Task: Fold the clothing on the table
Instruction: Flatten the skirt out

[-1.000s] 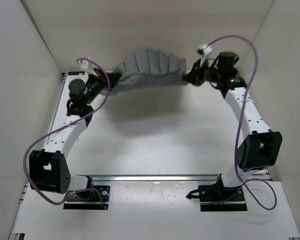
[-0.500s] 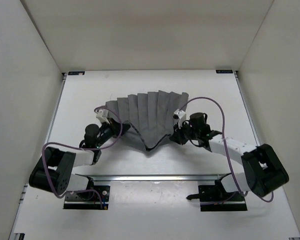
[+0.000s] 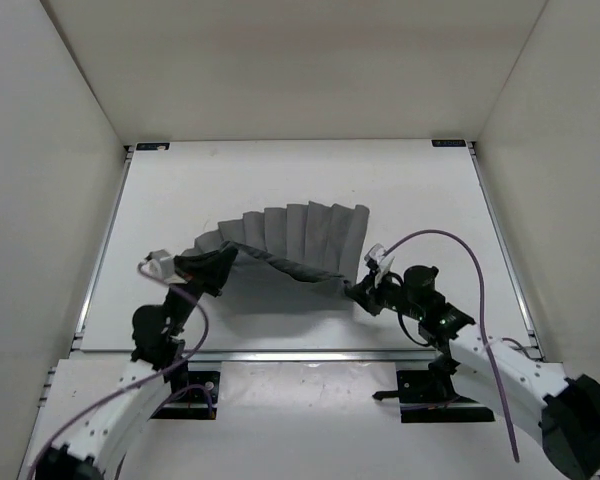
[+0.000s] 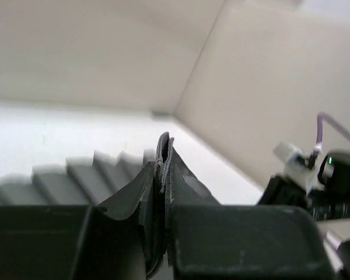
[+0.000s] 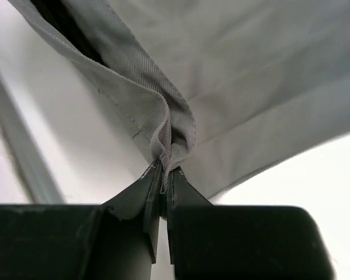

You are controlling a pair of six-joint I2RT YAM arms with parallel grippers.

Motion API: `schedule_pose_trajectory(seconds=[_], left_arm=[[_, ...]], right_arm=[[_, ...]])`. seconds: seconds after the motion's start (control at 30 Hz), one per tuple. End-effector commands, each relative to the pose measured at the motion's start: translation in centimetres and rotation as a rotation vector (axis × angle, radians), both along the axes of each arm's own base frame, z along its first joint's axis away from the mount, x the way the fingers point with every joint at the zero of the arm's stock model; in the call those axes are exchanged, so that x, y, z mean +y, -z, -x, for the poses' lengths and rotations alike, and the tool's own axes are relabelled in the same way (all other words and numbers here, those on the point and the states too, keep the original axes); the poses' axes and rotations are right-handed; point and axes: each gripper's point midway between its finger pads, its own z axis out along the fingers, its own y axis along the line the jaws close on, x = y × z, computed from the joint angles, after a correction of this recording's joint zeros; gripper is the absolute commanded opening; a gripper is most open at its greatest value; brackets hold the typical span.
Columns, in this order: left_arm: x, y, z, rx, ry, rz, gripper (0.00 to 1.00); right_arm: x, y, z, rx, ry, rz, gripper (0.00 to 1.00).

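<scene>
The grey clothing [image 3: 300,235] hangs stretched between my two grippers over the near half of the white table [image 3: 280,170], its far part pleated into ridges that rest on the surface. My left gripper [image 3: 218,268] is shut on the clothing's left edge; in the left wrist view the hem [image 4: 162,154] sticks up between the fingers. My right gripper [image 3: 361,290] is shut on the right edge, and the right wrist view shows a bunched fold of clothing [image 5: 175,146] pinched at the fingertips, with the fabric spreading away above.
White walls [image 3: 50,160] enclose the table on the left, back and right. A metal rail [image 3: 310,353] runs along the near edge by the arm bases. Purple cables [image 3: 450,240] loop from both arms. The right arm [image 4: 332,181] shows in the left wrist view.
Both grippers have pulled the clothing from the far side of the table toward the near edge and lowered it. The fabric now drapes in pleats behind them.
</scene>
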Motion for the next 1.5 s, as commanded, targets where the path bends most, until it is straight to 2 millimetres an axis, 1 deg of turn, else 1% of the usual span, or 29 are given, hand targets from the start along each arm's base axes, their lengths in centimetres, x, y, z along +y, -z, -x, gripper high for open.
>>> schedule_pose_trajectory(seconds=[0.0,0.13,0.2,0.3,0.43,0.47,0.5,0.57,0.6,0.7,0.73,0.8,0.83,0.87,0.9,0.93,0.97,1.0,1.03,1.07,1.1,1.13,1.17,1.2,1.23,1.27,1.37,1.4,1.47], left_arm=[[2.7,11.5,-0.2,0.255,-0.139,-0.042,0.00],[2.6,12.0,0.1,0.276,-0.111,-0.049,0.00],[1.9,13.2,0.5,0.326,-0.074,-0.066,0.00],[1.7,13.9,0.6,0.369,-0.064,-0.071,0.00],[2.1,13.5,0.0,0.424,-0.093,-0.114,0.00],[2.2,12.2,-0.5,0.431,-0.105,-0.118,0.00],[2.5,13.1,-0.5,0.471,-0.114,-0.166,0.00],[2.1,11.1,-1.3,0.493,-0.108,-0.225,0.00],[2.0,11.5,-1.5,0.520,-0.106,-0.251,0.00],[1.8,9.9,-3.0,0.549,-0.111,-0.255,0.00],[1.3,8.9,-3.7,0.545,-0.094,-0.252,0.00],[1.5,7.9,-5.4,0.547,-0.101,-0.243,0.00],[1.3,7.1,-6.6,0.537,-0.100,-0.243,0.00],[1.0,6.4,-7.8,0.542,-0.088,-0.249,0.00],[0.8,5.6,-8.6,0.527,-0.079,-0.250,0.00],[0.6,4.4,-10.4,0.515,-0.077,-0.249,0.00],[0.1,3.0,-12.3,0.496,-0.068,-0.257,0.00],[0.3,2.3,-13.4,0.489,-0.069,-0.252,0.00],[0.2,0.5,-15.7,0.464,-0.065,-0.248,0.00],[-0.3,-1.7,-17.7,0.434,-0.047,-0.241,0.00],[0.0,-2.6,-18.9,0.425,-0.047,-0.239,0.00],[0.0,-4.8,-20.6,0.402,-0.033,-0.237,0.00],[-0.2,-6.9,-22.1,0.375,-0.020,-0.236,0.00],[0.2,-9.7,-23.2,0.324,-0.032,-0.229,0.00],[0.5,-10.1,-23.7,0.328,-0.043,-0.234,0.00],[0.8,-11.8,-24.2,0.293,-0.051,-0.247,0.00],[0.7,-13.6,-24.3,0.260,-0.056,-0.251,0.00],[0.9,-12.8,-24.1,0.270,-0.066,-0.252,0.00],[-0.1,-10.7,-23.4,0.282,-0.050,-0.259,0.00]], right_arm=[[0.1,-2.3,0.7,-0.064,0.043,-0.066,0.00],[-0.8,-4.5,1.5,-0.081,0.045,-0.142,0.00],[-1.6,-4.4,1.6,-0.066,0.059,-0.142,0.00],[-2.4,-5.7,1.1,-0.103,0.107,-0.163,0.00],[-3.4,-6.5,0.3,-0.120,0.166,-0.155,0.00],[-3.4,-7.4,0.3,-0.129,0.159,-0.158,0.00],[-3.6,-7.9,0.1,-0.137,0.161,-0.140,0.00],[-4.1,-8.4,-0.8,-0.138,0.184,-0.095,0.00],[-4.2,-9.2,-1.2,-0.155,0.184,-0.093,0.00],[-3.8,-9.5,-3.1,-0.115,0.156,-0.111,0.00],[-4.0,-10.7,-4.3,-0.145,0.167,-0.145,0.00],[-3.6,-11.1,-6.6,-0.130,0.154,-0.150,0.00],[-3.4,-12.9,-7.6,-0.183,0.143,-0.143,0.00],[-3.5,-12.1,-9.3,-0.179,0.158,-0.087,0.00],[-3.1,-13.3,-11.0,-0.193,0.154,-0.071,0.00],[-3.4,-16.0,-12.8,-0.257,0.168,-0.068,0.00],[-3.6,-17.6,-14.6,-0.272,0.168,-0.078,0.00],[-3.2,-17.1,-16.0,-0.256,0.125,-0.081,0.00],[-4.2,-18.9,-18.7,-0.281,0.146,-0.091,0.00],[-5.0,-19.2,-19.7,-0.275,0.146,-0.079,0.00],[-4.9,-21.7,-21.8,-0.322,0.129,-0.077,0.00],[-5.3,-23.4,-23.5,-0.348,0.132,-0.051,0.00],[-5.8,-27.1,-24.1,-0.427,0.127,-0.038,0.00],[-5.8,-26.4,-24.6,-0.384,0.123,-0.025,0.00],[-6.3,-28.4,-25.4,-0.423,0.131,-0.022,0.00],[-7.1,-30.2,-25.7,-0.455,0.129,-0.028,0.00],[-7.1,-29.7,-26.1,-0.426,0.108,-0.019,0.00],[-7.0,-29.7,-25.8,-0.439,0.109,-0.015,0.00],[-6.7,-25.6,-25.1,-0.381,0.103,-0.025,0.00]])
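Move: Each gripper already holds one end of the skirt's waistband. From the left gripper, the middle of the pleated hem lies about 23 cm ahead, 14 cm to the right and 21 cm below; from the right gripper it is some 26 cm ahead, 17 cm to the left and 8 cm lower. The waistband's middle sags level with the left gripper, 14 cm to its right and 14 cm down. The table's near rail runs about 12 cm behind the right gripper, 9 cm below it. Keep both grippers shut on the waistband. Sink the left gripper about 12 cm, tipping its fingers down some 35 degrees, while the right rises about 5 cm and eases slightly rightward; then swing both forward roughly 25 cm over where the hem lay, climbing steeply near the end as the fingers tip back up. ##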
